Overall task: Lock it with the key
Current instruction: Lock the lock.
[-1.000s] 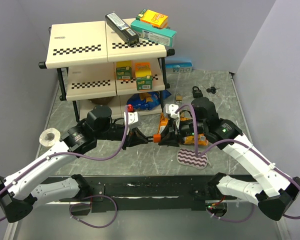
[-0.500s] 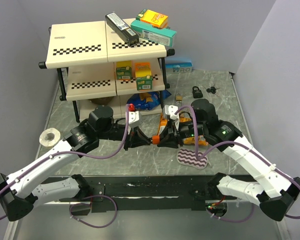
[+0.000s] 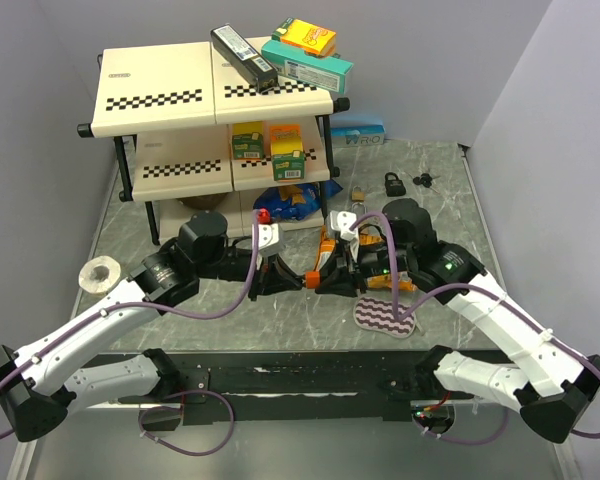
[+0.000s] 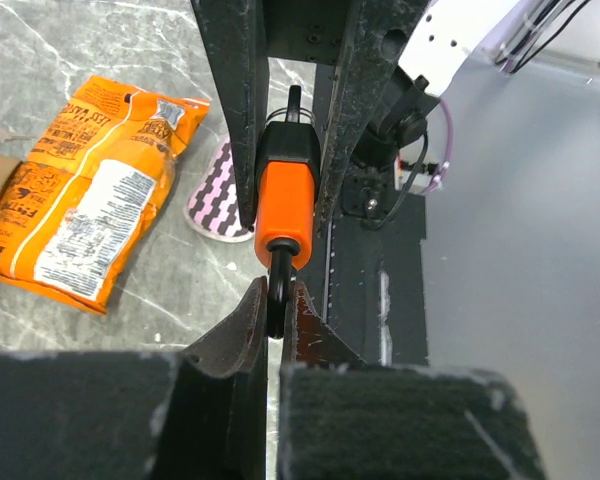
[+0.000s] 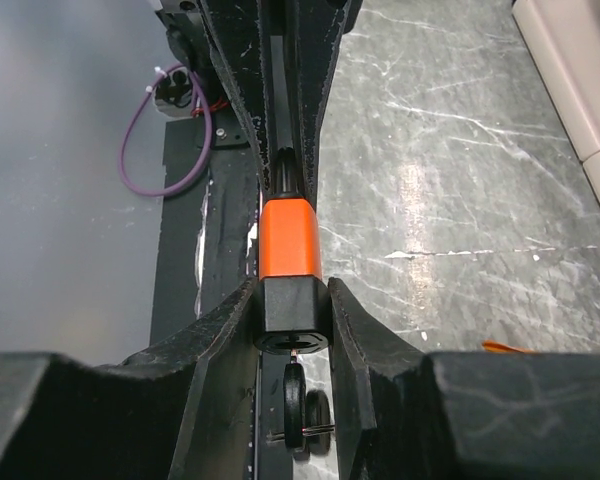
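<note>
An orange padlock [image 4: 283, 200] with a black base is held in the air between both grippers, above the table's middle [image 3: 311, 276]. My left gripper [image 4: 278, 285] is shut on its black shackle [image 4: 278, 300]. My right gripper [image 5: 293, 290] is shut on the padlock's black base [image 5: 293, 312], with the orange body [image 5: 290, 240] pointing away from it. A black-headed key [image 5: 296, 395] sticks out of the keyhole in the base, between the right fingers, and a second key [image 5: 322, 412] hangs beside it. From above, the left gripper [image 3: 298, 279] and the right gripper [image 3: 326, 277] meet tip to tip.
An orange snack bag [image 4: 90, 200] and a purple striped pad [image 3: 387, 318] lie under the grippers. A three-tier shelf [image 3: 210, 100] with boxes stands at the back left. A tape roll [image 3: 102, 273] lies at the left. Two other padlocks [image 3: 392, 182] and spare keys [image 3: 423, 181] are at the back right.
The left gripper has shifted slightly right, closing the gap toward the right gripper. Both grips on the padlock are unchanged.
</note>
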You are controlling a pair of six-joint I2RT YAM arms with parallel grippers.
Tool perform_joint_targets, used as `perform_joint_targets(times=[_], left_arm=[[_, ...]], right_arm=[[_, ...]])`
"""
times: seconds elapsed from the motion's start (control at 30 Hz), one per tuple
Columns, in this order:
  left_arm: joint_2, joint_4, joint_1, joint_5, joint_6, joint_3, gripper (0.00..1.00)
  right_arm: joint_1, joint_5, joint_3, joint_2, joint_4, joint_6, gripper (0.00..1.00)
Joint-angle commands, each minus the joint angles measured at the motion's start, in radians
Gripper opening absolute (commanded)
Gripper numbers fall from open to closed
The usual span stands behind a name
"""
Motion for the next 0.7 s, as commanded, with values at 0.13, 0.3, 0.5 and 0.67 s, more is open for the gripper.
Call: perform_joint_targets(times=[0.13,0.3,0.5,0.67], left_arm=[[-0.043,0.127,-0.009,-0.012,0.124,-0.009,0.01],[-0.114,-0.021,0.061,0.016,0.196,-0.053,0.01],[-0.124,-0.105,0.084,0.023,0.269,-0.047,0.01],[-0.112,-0.084,0.083,0.037,0.238,-0.03,0.01]], right_arm=[[0.046,-0.061,0.032,0.01,0.136,-0.035,0.0],[-0.005,-0.048,0.012,-0.044,0.036,-0.053,0.31],[-0.066,-0.052,0.024,-0.075,-0.084,-0.079,0.71],[-0.088,-0.045,0.015,-0.082,-0.099,-0.094,0.7]])
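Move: The orange padlock is already between the hands: the left pinches its shackle, with the lock body about 4 cm to the right and level. The right fingers are around the black key end, with the lock body some 2 cm to their left. From the right hand, the orange bag lies about 12 cm ahead and 10 cm right, and the striped pad roughly level ahead and 15 cm right, both some 25 cm below. Keep the left gripper shut on the shackle and draw the padlock left out of the right fingers, about 4 cm, sinking some 2 cm late on while the wrist rolls about 10 degrees. Meanwhile hold the right hand still at first, then open its fingers to let go of the key end and back off to the right by about 2 cm. ##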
